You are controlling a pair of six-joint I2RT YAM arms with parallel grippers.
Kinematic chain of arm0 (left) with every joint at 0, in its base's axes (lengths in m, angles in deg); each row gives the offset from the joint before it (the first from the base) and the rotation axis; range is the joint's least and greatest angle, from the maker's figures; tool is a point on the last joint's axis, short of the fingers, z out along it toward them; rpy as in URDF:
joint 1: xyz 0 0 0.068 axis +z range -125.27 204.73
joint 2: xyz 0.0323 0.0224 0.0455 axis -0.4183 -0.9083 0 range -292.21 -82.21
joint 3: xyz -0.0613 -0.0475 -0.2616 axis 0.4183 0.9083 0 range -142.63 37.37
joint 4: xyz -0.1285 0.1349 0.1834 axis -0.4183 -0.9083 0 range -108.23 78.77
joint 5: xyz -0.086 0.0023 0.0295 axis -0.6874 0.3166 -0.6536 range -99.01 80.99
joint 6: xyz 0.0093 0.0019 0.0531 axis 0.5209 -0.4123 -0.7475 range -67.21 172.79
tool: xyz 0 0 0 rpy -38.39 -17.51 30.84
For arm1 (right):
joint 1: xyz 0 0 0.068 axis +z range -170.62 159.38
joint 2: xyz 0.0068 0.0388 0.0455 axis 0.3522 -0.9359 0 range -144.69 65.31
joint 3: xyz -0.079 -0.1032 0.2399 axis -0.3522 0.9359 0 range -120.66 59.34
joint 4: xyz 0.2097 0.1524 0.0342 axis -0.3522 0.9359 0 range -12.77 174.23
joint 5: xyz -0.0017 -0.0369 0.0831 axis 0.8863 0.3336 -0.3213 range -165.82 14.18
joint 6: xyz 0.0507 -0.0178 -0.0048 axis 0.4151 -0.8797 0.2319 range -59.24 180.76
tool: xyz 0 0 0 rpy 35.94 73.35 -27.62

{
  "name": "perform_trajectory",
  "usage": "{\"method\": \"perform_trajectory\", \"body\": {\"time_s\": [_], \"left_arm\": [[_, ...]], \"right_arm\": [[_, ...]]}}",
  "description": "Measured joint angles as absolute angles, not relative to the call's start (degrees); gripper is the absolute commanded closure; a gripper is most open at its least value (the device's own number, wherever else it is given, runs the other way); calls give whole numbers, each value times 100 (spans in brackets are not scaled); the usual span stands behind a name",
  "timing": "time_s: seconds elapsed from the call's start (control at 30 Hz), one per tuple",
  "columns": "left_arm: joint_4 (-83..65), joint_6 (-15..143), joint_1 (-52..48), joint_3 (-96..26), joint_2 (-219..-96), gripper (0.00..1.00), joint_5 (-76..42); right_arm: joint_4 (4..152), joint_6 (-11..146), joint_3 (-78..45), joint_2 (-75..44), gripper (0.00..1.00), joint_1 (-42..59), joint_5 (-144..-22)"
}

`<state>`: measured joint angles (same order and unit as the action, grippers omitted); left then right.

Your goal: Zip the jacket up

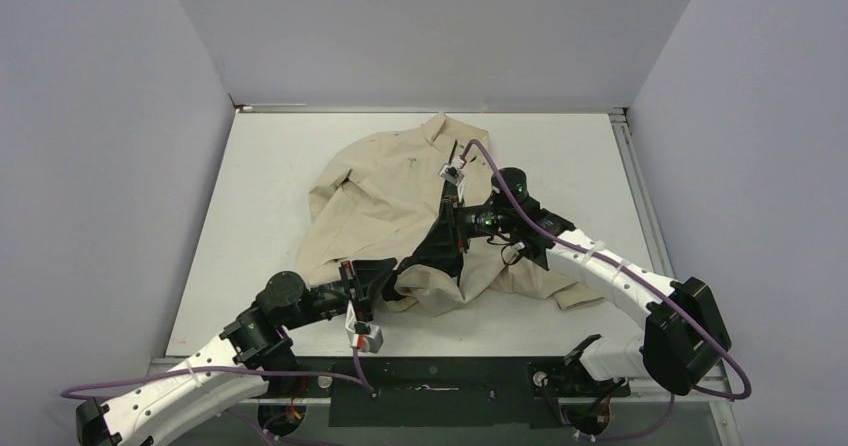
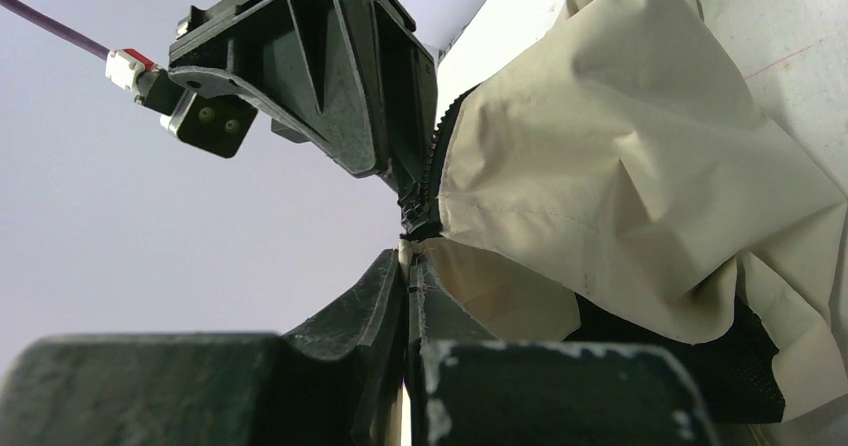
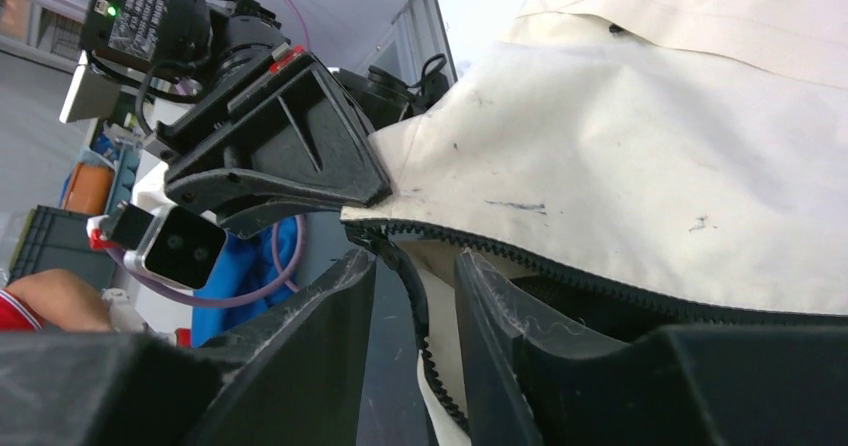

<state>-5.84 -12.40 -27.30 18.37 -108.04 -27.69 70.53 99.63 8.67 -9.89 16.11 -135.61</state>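
The beige jacket (image 1: 390,191) lies crumpled mid-table, its black lining (image 2: 745,366) showing at the hem. My left gripper (image 1: 395,281) is shut on the bottom corner of the jacket (image 2: 620,166), right under the base of the black zipper (image 2: 432,166); the pinch shows at the left gripper (image 2: 410,258). My right gripper (image 1: 425,256) hangs just above that spot. In the right wrist view the right gripper (image 3: 417,261) stands open, with one loose strand of the zipper (image 3: 425,306) running between its fingers. The other toothed edge (image 3: 620,288) runs off to the right.
The white table (image 1: 280,146) is walled on three sides, with a metal rail (image 1: 635,186) along its right edge. Both arms' purple cables (image 1: 520,211) loop near the jacket. A black base bar (image 1: 430,391) runs along the near edge.
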Motion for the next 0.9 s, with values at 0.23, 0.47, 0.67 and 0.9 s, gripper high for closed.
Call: {"method": "perform_trajectory", "body": {"time_s": [0.23,0.47,0.67,0.9], "left_arm": [[-589,-1257,-2730,1837,-10806,100,-2764],[-593,-1301,-2730,1837,-10806,100,-2742],[-580,-1369,-2730,1837,-10854,100,-2758],[-558,-1395,-2730,1819,-10852,100,-2766]], "right_arm": [[7256,9839,865,-989,95,1563,-13575],[7267,9858,865,-989,95,1434,-13638],[7667,9668,725,-1035,95,1154,-13712],[8703,8945,204,-1339,95,968,-13472]]}}
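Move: Just beyond the right hand's fingertips sits the zip slider with its black pull, about 2 cm to the left, 1 cm back and level with the hand. The jacket's bottom corner, pinched by the left fingers, is roughly 4 cm left of the right hand and 2 cm back. The zip's collar end lies some 25 cm ahead, 9 cm right and about 15 cm lower. From the left hand, the slider is about 2 cm right and 1 cm ahead. Closing its half-open fingers on the slider's black pull almost on the spot, the right hand then draws it forward along the zip towards the collar, about 4 cm forward and 2 cm right, sinking slightly late on with a small tilt. The left hand stays put and keeps the jacket's bottom corner pinched as the anchor. ##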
